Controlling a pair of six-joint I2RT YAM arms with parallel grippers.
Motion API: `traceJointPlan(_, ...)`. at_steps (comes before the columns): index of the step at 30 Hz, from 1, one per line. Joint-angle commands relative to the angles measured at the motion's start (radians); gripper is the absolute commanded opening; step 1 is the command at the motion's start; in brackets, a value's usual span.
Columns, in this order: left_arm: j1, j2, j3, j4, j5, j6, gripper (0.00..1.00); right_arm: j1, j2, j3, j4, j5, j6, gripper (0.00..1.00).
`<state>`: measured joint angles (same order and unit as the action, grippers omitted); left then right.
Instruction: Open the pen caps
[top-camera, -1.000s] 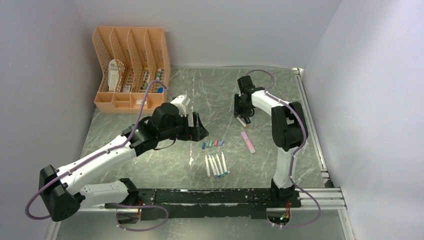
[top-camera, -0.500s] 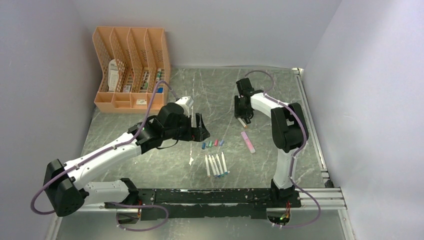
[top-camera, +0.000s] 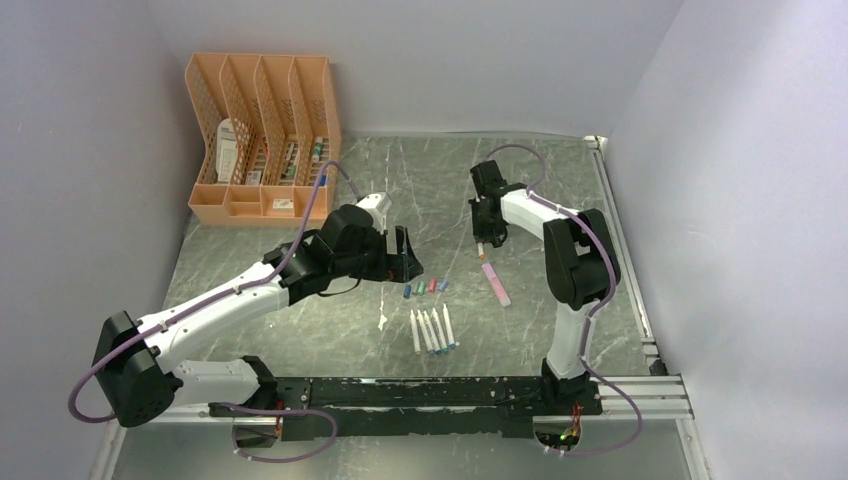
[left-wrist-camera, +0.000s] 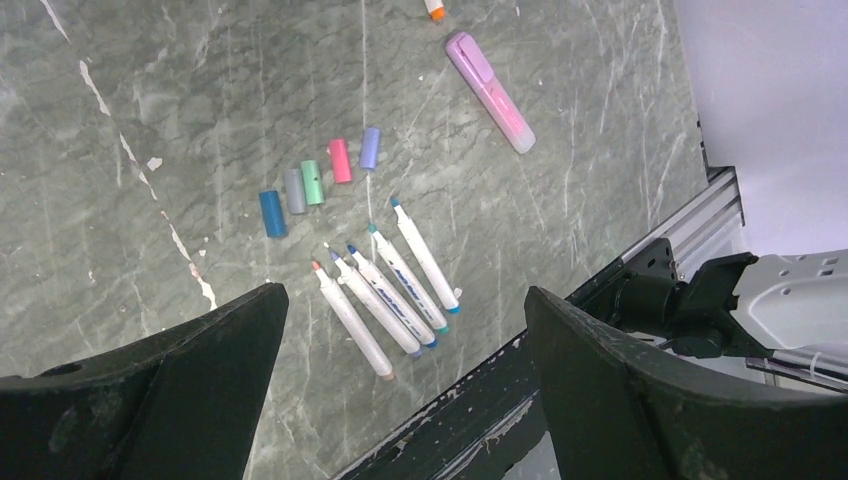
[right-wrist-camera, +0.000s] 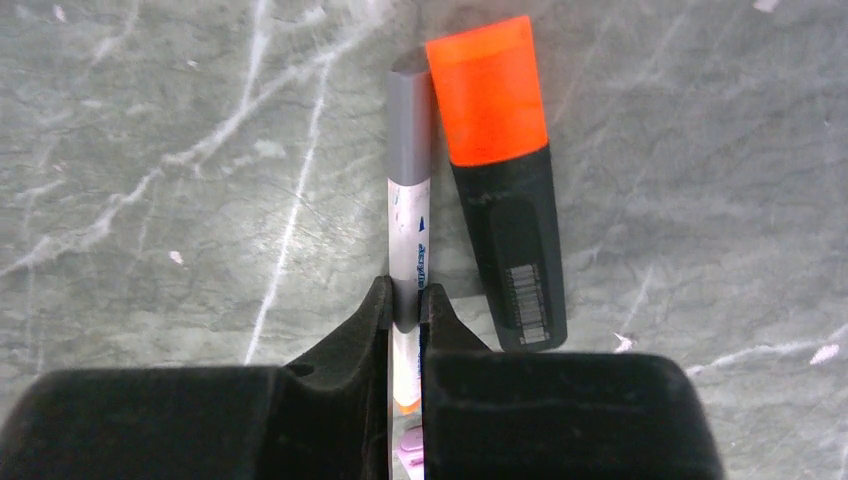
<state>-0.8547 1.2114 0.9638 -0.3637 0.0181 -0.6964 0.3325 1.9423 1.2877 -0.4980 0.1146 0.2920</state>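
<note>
My right gripper (right-wrist-camera: 405, 300) is shut on the white barrel of a pen (right-wrist-camera: 408, 235). That pen's grey cap (right-wrist-camera: 409, 120) is still on and points away from me. Right beside it lies a black highlighter with an orange cap (right-wrist-camera: 487, 90). Several loose pen caps (left-wrist-camera: 313, 183), blue, grey, teal, pink and pale purple, lie in a row mid-table. Just nearer the arm bases lie several uncapped white pens (left-wrist-camera: 385, 295). My left gripper (left-wrist-camera: 400, 300) hangs wide open above these pens and holds nothing. From above, the left gripper (top-camera: 402, 256) is left of the caps (top-camera: 425, 287) and the right gripper (top-camera: 483, 238) is farther back.
A pink-and-purple highlighter (top-camera: 495, 283) lies just in front of the right gripper. An orange mesh desk organizer (top-camera: 262, 140) stands at the back left. A small white scrap (top-camera: 383, 321) lies left of the pens. A black rail (top-camera: 440, 392) runs along the near edge.
My right gripper has closed onto the grey-capped pen. The left arm has drifted slightly right, toward the caps, still open.
</note>
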Motion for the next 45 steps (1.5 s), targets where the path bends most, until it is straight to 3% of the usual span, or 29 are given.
traceJointPlan(1, -0.005, -0.006, 0.001, 0.053, 0.008, 0.0, 1.0, 0.001, 0.022, 0.086, -0.061, -0.058, -0.033, 0.0)
traceJointPlan(4, -0.005, -0.033, -0.011, 0.068, -0.005, -0.002, 1.0, -0.001, -0.074, 0.118, -0.054, -0.168, -0.032, 0.0)
traceJointPlan(8, -0.005, -0.095, -0.042, 0.118, -0.024, -0.017, 0.99, 0.0, -0.274, 0.031, 0.021, -0.441, 0.042, 0.0)
traceJointPlan(11, -0.005, -0.168, -0.081, 0.191, -0.026, -0.035, 1.0, 0.002, -0.426, -0.129, 0.148, -0.701, 0.136, 0.0)
traceJointPlan(13, -0.005, -0.241, -0.145, 0.292, -0.013, -0.05, 0.99, 0.011, -0.539, -0.299, 0.321, -0.881, 0.225, 0.0)
traceJointPlan(16, -0.005, -0.303, -0.185, 0.401, 0.015, -0.064, 1.0, 0.071, -0.707, -0.466, 0.491, -0.98, 0.365, 0.0)
traceJointPlan(19, -0.005, -0.294, -0.198, 0.483, 0.079, -0.071, 1.0, 0.187, -0.82, -0.554, 0.57, -0.958, 0.432, 0.0)
traceJointPlan(23, -0.006, -0.27, -0.218, 0.575, 0.144, -0.098, 1.0, 0.319, -0.909, -0.577, 0.531, -0.837, 0.444, 0.0)
traceJointPlan(35, -0.005, -0.291, -0.258, 0.591, 0.122, -0.132, 0.99, 0.345, -0.993, -0.524, 0.431, -0.697, 0.417, 0.0)
traceJointPlan(39, -0.005, -0.273, -0.26, 0.606, 0.14, -0.156, 0.91, 0.346, -0.988, -0.521, 0.431, -0.672, 0.414, 0.0)
traceJointPlan(42, -0.005, -0.25, -0.272, 0.646, 0.161, -0.185, 0.76, 0.347, -0.977, -0.517, 0.432, -0.674, 0.414, 0.0)
traceJointPlan(45, -0.005, -0.235, -0.286, 0.676, 0.167, -0.206, 0.69, 0.35, -0.979, -0.518, 0.435, -0.669, 0.417, 0.0)
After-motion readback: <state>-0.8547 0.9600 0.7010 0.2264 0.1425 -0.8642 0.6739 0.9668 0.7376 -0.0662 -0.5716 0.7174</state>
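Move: The right hand already pinches the grey-capped marker's body on the table and takes it to the left gripper, about 17 cm back, 17 left and 18 up. From the right hand, the orange highlighter lies 4 cm ahead, 3 right; the pink highlighter 11 back, 4 right. From the left hand, the grey cap lies some 23 cm ahead, 18 right and 18 below; the loose caps lie 5 ahead, 5 right, as low. Right lifts the marker about 23 cm, back and left, swinging its cap up towards the rising, slightly closing left gripper. ##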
